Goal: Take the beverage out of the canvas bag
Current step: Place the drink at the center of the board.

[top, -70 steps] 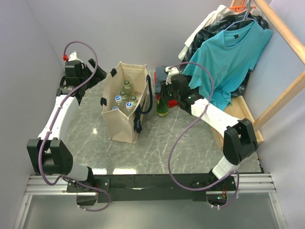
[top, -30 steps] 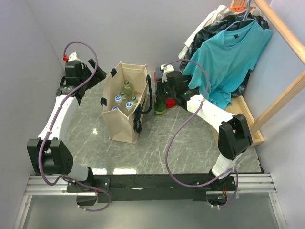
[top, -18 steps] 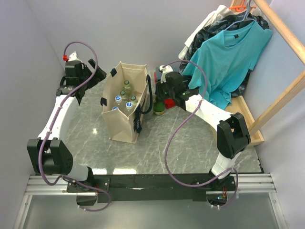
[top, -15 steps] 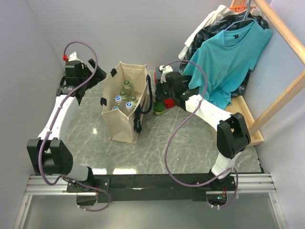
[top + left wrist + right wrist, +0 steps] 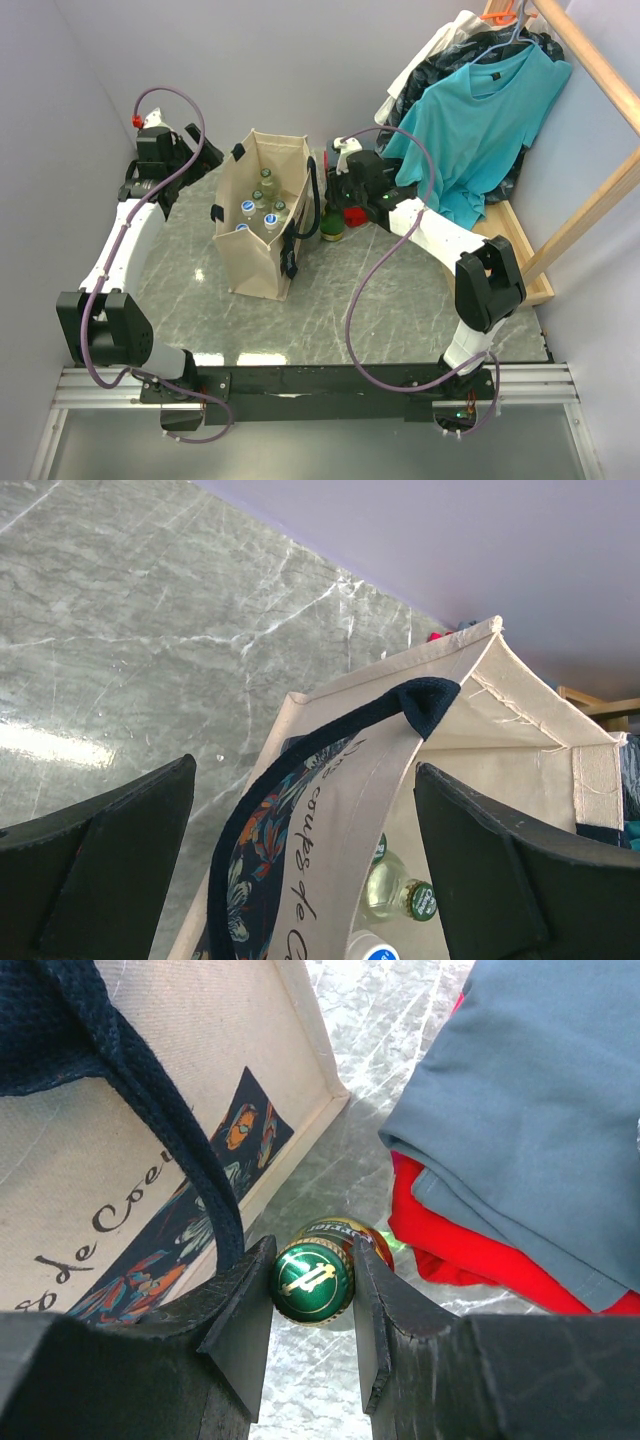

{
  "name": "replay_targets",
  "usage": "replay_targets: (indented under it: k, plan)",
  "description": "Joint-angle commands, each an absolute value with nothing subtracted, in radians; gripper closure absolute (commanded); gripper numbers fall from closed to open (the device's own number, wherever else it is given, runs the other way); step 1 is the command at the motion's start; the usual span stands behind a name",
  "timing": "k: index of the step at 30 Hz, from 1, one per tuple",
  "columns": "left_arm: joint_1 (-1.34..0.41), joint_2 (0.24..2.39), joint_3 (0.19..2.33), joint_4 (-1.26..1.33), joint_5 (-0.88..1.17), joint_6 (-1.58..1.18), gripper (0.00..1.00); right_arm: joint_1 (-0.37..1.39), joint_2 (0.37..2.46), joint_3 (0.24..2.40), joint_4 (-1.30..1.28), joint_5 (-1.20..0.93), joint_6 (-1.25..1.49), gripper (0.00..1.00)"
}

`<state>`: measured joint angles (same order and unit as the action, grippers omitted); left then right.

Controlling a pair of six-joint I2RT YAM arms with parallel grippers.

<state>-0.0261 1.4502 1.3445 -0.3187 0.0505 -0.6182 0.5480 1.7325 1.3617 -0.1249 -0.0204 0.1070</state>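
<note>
The beige canvas bag stands open at mid-table, with several bottles upright inside. Just right of it is a green beverage bottle. My right gripper is shut on its neck, just under the green cap, beside the bag's printed wall and black strap. Whether the bottle's base touches the table I cannot tell. My left gripper is open, at the bag's far left corner above its black handle. A green-capped bottle shows below it.
Folded grey clothes over red ones lie close to the right of the held bottle. A teal T-shirt hangs from a wooden rack at the right. Walls stand close at the left and back.
My right gripper and the green bottle have shifted slightly left, closer to the bag's side. The left arm and the bag have not moved.
</note>
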Motion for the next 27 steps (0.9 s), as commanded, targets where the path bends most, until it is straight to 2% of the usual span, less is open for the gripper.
replay_targets:
  k: [1, 2, 5, 6, 13, 14, 15, 18, 20, 27]
  plan:
    - [-0.029, 1.434, 1.353, -0.295, 0.054, -0.623, 0.04, 0.564, 1.721, 1.434, -0.057, -0.031, 0.118, 0.85]
    - [-0.029, 1.434, 1.351, -0.291, 0.054, -0.621, 0.04, 0.566, 1.723, 1.436, -0.061, -0.031, 0.117, 0.79]
    - [-0.029, 1.43, 1.347, -0.291, 0.052, -0.623, 0.04, 0.569, 1.723, 1.434, -0.064, -0.023, 0.113, 0.75]
    - [-0.031, 1.428, 1.345, -0.29, 0.051, -0.624, 0.04, 0.569, 1.724, 1.433, -0.063, -0.031, 0.112, 0.64]
    - [-0.029, 1.433, 1.347, -0.29, 0.054, -0.624, 0.04, 0.574, 1.721, 1.43, -0.063, -0.009, 0.109, 0.57]
    - [-0.031, 1.431, 1.347, -0.29, 0.055, -0.624, 0.04, 0.575, 1.723, 1.433, -0.066, -0.003, 0.109, 0.55]
    - [-0.029, 1.431, 1.347, -0.29, 0.057, -0.623, 0.04, 0.577, 1.723, 1.431, -0.066, -0.002, 0.109, 0.46]
    - [-0.029, 1.428, 1.344, -0.288, 0.055, -0.624, 0.04, 0.578, 1.724, 1.433, -0.071, -0.002, 0.109, 0.45]
    - [-0.031, 1.428, 1.344, -0.288, 0.057, -0.626, 0.04, 0.581, 1.724, 1.431, -0.075, 0.026, 0.107, 0.34]
    - [-0.031, 1.427, 1.345, -0.291, 0.048, -0.621, 0.04, 0.587, 1.704, 1.431, -0.081, 0.07, 0.101, 0.33]
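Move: My right hand already holds the green bottle by its capped top, just to the right of the canvas bag; the bottle's middle is straight below the hand, some 9 cm down. The bag's middle lies about 16 cm to this hand's left and 4 cm back; the folded clothes lie about 8 cm right, 12 cm ahead and 16 cm down. From my idle left hand the bottle is about 27 cm right, 2 cm back and 18 cm lower. I end my right hand's hold on the bottle's capped top, first easing the hand barely half a centimetre left and back with the fingers still shut. Then I spread the fingers to about two thirds open and lift off nearly 2 cm, drifting about 1 cm left towards the bag, with its dark handle hanging close by the left finger. ##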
